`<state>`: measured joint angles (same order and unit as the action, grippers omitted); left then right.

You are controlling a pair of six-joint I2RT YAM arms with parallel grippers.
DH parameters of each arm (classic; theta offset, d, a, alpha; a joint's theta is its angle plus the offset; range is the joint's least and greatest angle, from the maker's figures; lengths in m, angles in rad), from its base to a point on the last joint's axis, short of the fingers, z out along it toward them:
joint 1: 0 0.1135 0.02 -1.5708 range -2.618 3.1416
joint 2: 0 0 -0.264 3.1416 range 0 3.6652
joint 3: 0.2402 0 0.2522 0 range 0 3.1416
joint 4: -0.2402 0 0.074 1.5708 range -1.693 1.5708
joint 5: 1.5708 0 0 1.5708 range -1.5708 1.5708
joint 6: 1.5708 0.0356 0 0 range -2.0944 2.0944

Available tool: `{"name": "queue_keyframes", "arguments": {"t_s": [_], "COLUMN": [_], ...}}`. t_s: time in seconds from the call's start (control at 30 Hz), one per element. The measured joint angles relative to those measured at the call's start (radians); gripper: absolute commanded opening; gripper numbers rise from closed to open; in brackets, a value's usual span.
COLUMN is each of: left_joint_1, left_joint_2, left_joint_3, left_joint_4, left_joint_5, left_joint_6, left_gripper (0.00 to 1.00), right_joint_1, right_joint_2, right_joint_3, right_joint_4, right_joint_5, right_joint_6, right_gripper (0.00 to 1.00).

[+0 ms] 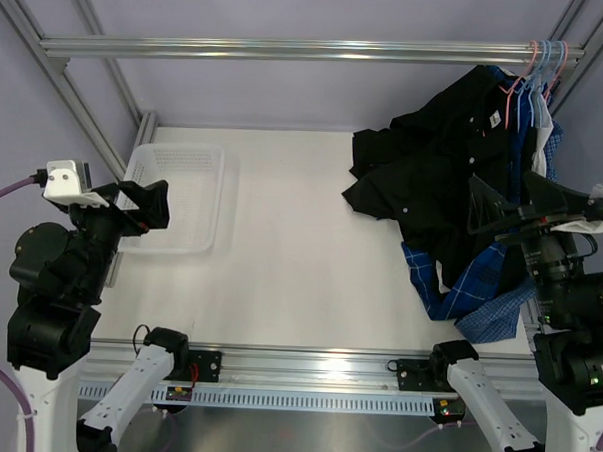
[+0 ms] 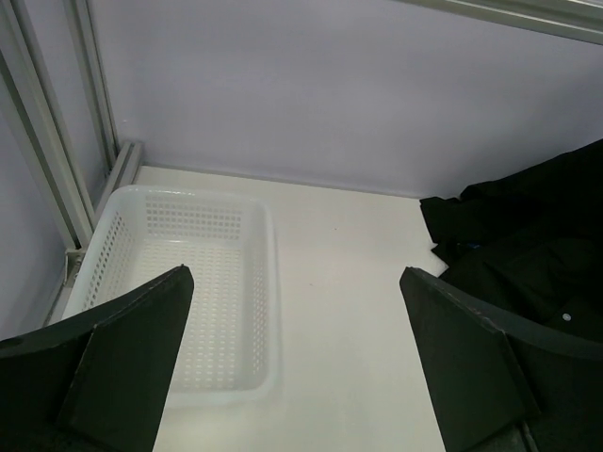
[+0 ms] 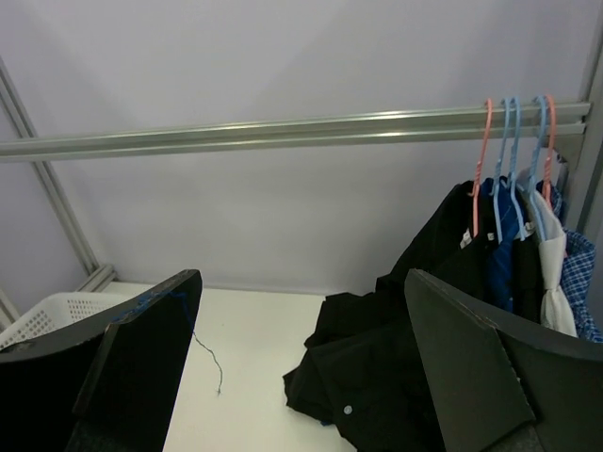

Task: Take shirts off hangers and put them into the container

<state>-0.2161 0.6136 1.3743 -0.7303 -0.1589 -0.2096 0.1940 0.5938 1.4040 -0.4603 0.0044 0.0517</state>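
Several shirts hang from pink and light blue hangers (image 1: 544, 61) at the rail's right end. The black shirts (image 1: 434, 162) spill onto the table, and a blue plaid shirt (image 1: 479, 284) trails down below them. The container (image 1: 178, 196), a white lattice basket, lies at the far left with nothing in it. My left gripper (image 1: 157, 207) hovers open over the basket's near side, holding nothing. My right gripper (image 1: 478, 206) hangs open in front of the shirts, apart from them. In the right wrist view the hangers (image 3: 513, 141) and black shirt (image 3: 377, 377) lie ahead of the open gripper (image 3: 303, 278). A thin thread (image 3: 209, 358) dangles from its left finger.
A horizontal aluminium rail (image 1: 289, 50) crosses the back, with slanted frame posts (image 1: 86, 117) at the left. The white table (image 1: 281, 235) stretches between basket and shirts. In the left wrist view the basket (image 2: 264, 282) sits left of the open gripper (image 2: 297, 278), with black cloth (image 2: 528, 245) at the right.
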Motion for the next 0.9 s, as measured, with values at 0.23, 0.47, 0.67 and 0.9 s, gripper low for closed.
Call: {"name": "queue_keyframes", "arguments": {"t_s": [0.23,0.47,0.67,0.9], "left_joint_1": [0.0,0.0,-0.011,-0.059], "left_joint_2": [0.035,0.055,0.055,0.055], "left_joint_3": [-0.045,-0.097,-0.138,-0.159], "left_joint_4": [-0.002,-0.013,-0.031,-0.047], "left_joint_5": [0.038,0.063,0.076,0.078], "left_joint_6": [-0.008,-0.009,-0.004,0.0], "left_gripper": [0.99,0.99,0.99,0.99], "right_joint_1": [0.0,0.0,-0.093,-0.256], "right_joint_2": [0.124,0.367,0.609,0.715], "right_joint_3": [0.011,0.149,0.332,0.365], "right_joint_4": [-0.035,-0.172,-0.315,-0.393], "right_joint_5": [-0.114,-0.022,0.092,0.141], "right_joint_6": [0.054,0.123,0.161,0.173], "right_gripper": [0.99,1.0,0.99,0.99]}}
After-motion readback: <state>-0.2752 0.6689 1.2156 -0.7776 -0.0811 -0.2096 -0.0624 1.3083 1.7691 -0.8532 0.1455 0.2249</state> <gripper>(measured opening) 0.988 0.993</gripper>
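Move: The black shirt's hanging collar end is about 28 cm ahead of the right hand, some 8 cm to its right and 7 cm lower. The hangers are about 33 cm ahead, 12 cm right and 5 cm above that hand; the white shirt hangs 30 cm ahead, 15 cm right and 9 cm lower. From the left hand, that collar is some 65 cm right and 30 cm ahead at about hand height, while the container sits roughly 28 cm ahead, 13 cm left and 32 cm below. Towards the hanging black shirt goes the open right hand: forward some 18 cm while sinking about 13, first veering slightly left, then swinging back to the right, as its fingers tip down about 40 degrees and turn clockwise. No touch can be seen. The left hand, also open, sinks nearly 9 cm, drifting a little forward and right with its fingers dipping. ##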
